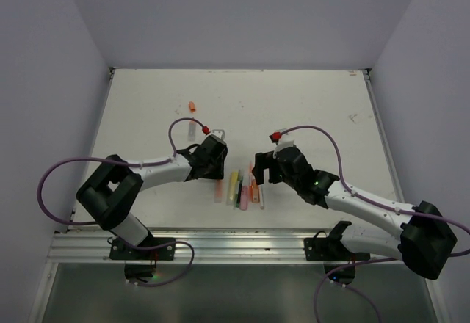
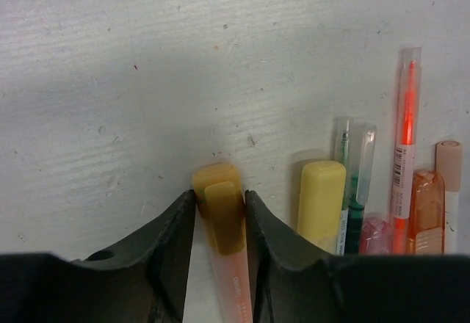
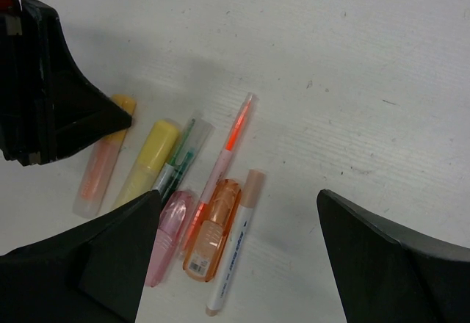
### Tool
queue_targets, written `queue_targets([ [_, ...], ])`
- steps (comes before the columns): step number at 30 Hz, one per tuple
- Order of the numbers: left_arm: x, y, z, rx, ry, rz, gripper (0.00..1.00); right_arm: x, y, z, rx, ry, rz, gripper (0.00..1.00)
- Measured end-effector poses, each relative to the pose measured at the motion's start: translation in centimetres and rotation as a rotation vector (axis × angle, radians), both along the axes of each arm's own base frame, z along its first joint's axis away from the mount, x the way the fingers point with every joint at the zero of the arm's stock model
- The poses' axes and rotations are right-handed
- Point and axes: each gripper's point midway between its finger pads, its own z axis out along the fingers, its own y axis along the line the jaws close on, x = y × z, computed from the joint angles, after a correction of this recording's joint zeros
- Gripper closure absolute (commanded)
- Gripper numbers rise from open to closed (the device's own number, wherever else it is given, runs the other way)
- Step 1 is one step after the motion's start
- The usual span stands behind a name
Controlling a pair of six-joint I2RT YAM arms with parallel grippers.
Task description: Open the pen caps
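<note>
Several pens point(image 1: 242, 187) lie side by side near the table's front. In the left wrist view my left gripper point(image 2: 220, 194) is closing on the amber cap point(image 2: 217, 176) of a pale orange highlighter point(image 2: 235, 279), one finger on each side of it. To the right lie a yellow highlighter point(image 2: 322, 198), green pens point(image 2: 356, 169), a thin orange pen point(image 2: 405, 139) and a chunky orange one point(image 2: 427, 213). My right gripper point(image 3: 239, 194) hangs open over the pink point(image 3: 169, 235) and orange point(image 3: 213, 227) markers and a white pen point(image 3: 239, 242), touching none. All of these pens wear caps.
A loose orange cap point(image 1: 192, 106) lies far back left on the white table point(image 1: 308, 103). The two grippers point(image 1: 214, 163) point(image 1: 258, 169) face each other closely across the pen row. Grey walls close in both sides.
</note>
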Motion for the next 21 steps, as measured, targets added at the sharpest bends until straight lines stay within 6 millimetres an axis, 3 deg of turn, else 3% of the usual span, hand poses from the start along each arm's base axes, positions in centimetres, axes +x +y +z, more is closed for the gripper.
queue_targets([
  [5,0.1,-0.2,0.0,-0.007,0.001,-0.001,0.92,-0.1,0.5,0.2,0.019,0.004,0.017,0.08],
  [7,0.2,-0.3,0.2,-0.012,-0.001,0.004,0.98,-0.2,0.8,0.3,0.035,0.005,0.025,0.08],
  [10,0.2,-0.2,0.8,-0.019,-0.013,0.009,1.00,-0.5,1.7,0.6,0.080,0.007,0.057,0.09],
  [13,0.6,-0.4,2.6,-0.051,-0.058,0.017,1.00,-0.9,2.9,0.9,0.146,0.006,0.098,0.09],
  [16,1.4,-0.8,6.3,-0.126,-0.146,0.035,1.00,-1.3,4.3,1.5,0.217,0.001,0.140,0.11],
  [21,2.3,-1.2,9.8,-0.206,-0.233,0.067,1.00,-1.5,6.6,2.5,0.306,-0.015,0.192,0.12],
])
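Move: The orange-yellow cap of the highlighter lies right between the left gripper's parted pads. From that hand, the yellow highlighter lies about 5 cm to the right and 4 cm back, with the green pens beyond it, some 7 cm to the right and 4 cm back. For the open right gripper, the highlighter barrel is about 14 cm to the left, 4 cm back and 10 cm below. Shut the left fingers on the orange-yellow cap first, then lift the highlighter quickly, about 10 cm up and a little forward, swinging the fingertips forward and right as it rises. Bring the right gripper, kept wide open, some 6 cm left and slightly up towards the highlighter, rolling its left side up and turning counter-clockwise, without touching it yet. ##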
